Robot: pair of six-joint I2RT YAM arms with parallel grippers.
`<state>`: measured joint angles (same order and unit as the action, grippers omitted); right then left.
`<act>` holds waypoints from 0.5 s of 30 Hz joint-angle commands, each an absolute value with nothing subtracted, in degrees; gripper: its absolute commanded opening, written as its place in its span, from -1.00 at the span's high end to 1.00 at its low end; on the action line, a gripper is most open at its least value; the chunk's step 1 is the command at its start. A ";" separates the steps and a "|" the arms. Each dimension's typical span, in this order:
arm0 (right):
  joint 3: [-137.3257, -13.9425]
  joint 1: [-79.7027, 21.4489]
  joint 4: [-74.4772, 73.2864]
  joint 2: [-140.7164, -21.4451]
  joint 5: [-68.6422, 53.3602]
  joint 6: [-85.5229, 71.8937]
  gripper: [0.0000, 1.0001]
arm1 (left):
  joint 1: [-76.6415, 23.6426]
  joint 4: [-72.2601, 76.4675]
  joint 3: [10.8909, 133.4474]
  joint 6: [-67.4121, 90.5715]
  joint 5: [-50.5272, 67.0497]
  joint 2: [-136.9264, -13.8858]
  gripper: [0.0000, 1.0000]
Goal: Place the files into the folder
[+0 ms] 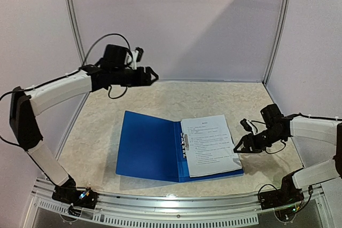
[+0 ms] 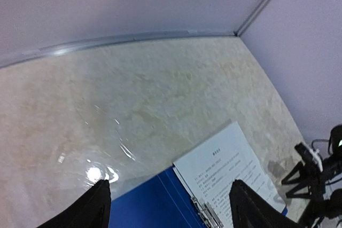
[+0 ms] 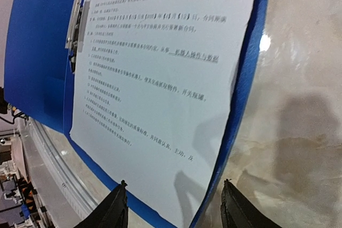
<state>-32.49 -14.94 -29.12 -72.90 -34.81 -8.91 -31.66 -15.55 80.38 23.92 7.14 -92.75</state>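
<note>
The blue folder (image 1: 149, 148) lies open on the table, its metal spine clip (image 1: 185, 143) showing. The files (image 1: 209, 145), white sheets with lines of black text, rest on its right half. My right gripper (image 1: 239, 147) hovers at the files' right edge, open, nothing between its fingers. In the right wrist view the files (image 3: 160, 78) and the folder's blue border (image 3: 243, 94) lie below the right gripper (image 3: 173, 185). My left gripper (image 1: 154, 76) hangs high at the back left, open and empty. In the left wrist view the left gripper (image 2: 170, 185) looks down on the folder (image 2: 155, 204) and files (image 2: 224, 169).
Pale walls enclose the beige marbled tabletop (image 1: 176, 100) at the back and sides. A metal rail (image 1: 176, 206) runs along the near edge between the arm bases. The right arm (image 2: 320, 169) shows in the left wrist view.
</note>
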 commanded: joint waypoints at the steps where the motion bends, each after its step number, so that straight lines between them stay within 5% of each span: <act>1: -37.15 -14.68 -30.55 -71.46 -26.72 -6.34 -0.20 | -38.82 -19.74 78.95 22.78 10.15 -100.33 -0.56; 11: -45.19 -17.06 -27.64 -78.11 -35.21 -3.37 0.05 | -43.07 -11.55 75.85 30.29 19.28 -109.26 -0.56; 15: -49.95 -20.90 -27.94 -84.30 -38.74 -1.46 0.40 | -43.07 -8.06 75.49 34.56 24.01 -112.71 -0.56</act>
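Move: The metal clip on the folder spine lies about 15 cm back from the left hand, 13 cm to its right and 24 cm below. From that hand, the middle of the files is equally low, 16 cm back and 25 cm to the right; the blue cover's middle is 16 cm back and 2 cm left. The files' middle lies about 3 cm ahead of the right hand, 11 cm to its left and 3 cm below; the clip is 4 cm ahead and 22 cm left, also low. The clip beside the files is what the left hand swoops towards, about 16 cm down, 11 cm right and 8 cm back, easing off as it nears; its open fingers tip some 20 degrees further down and swing clockwise. The right hand travels about 6 cm forward along the files' right edge while rising 5 cm, then veers left, its fingers partly closing on nothing. ##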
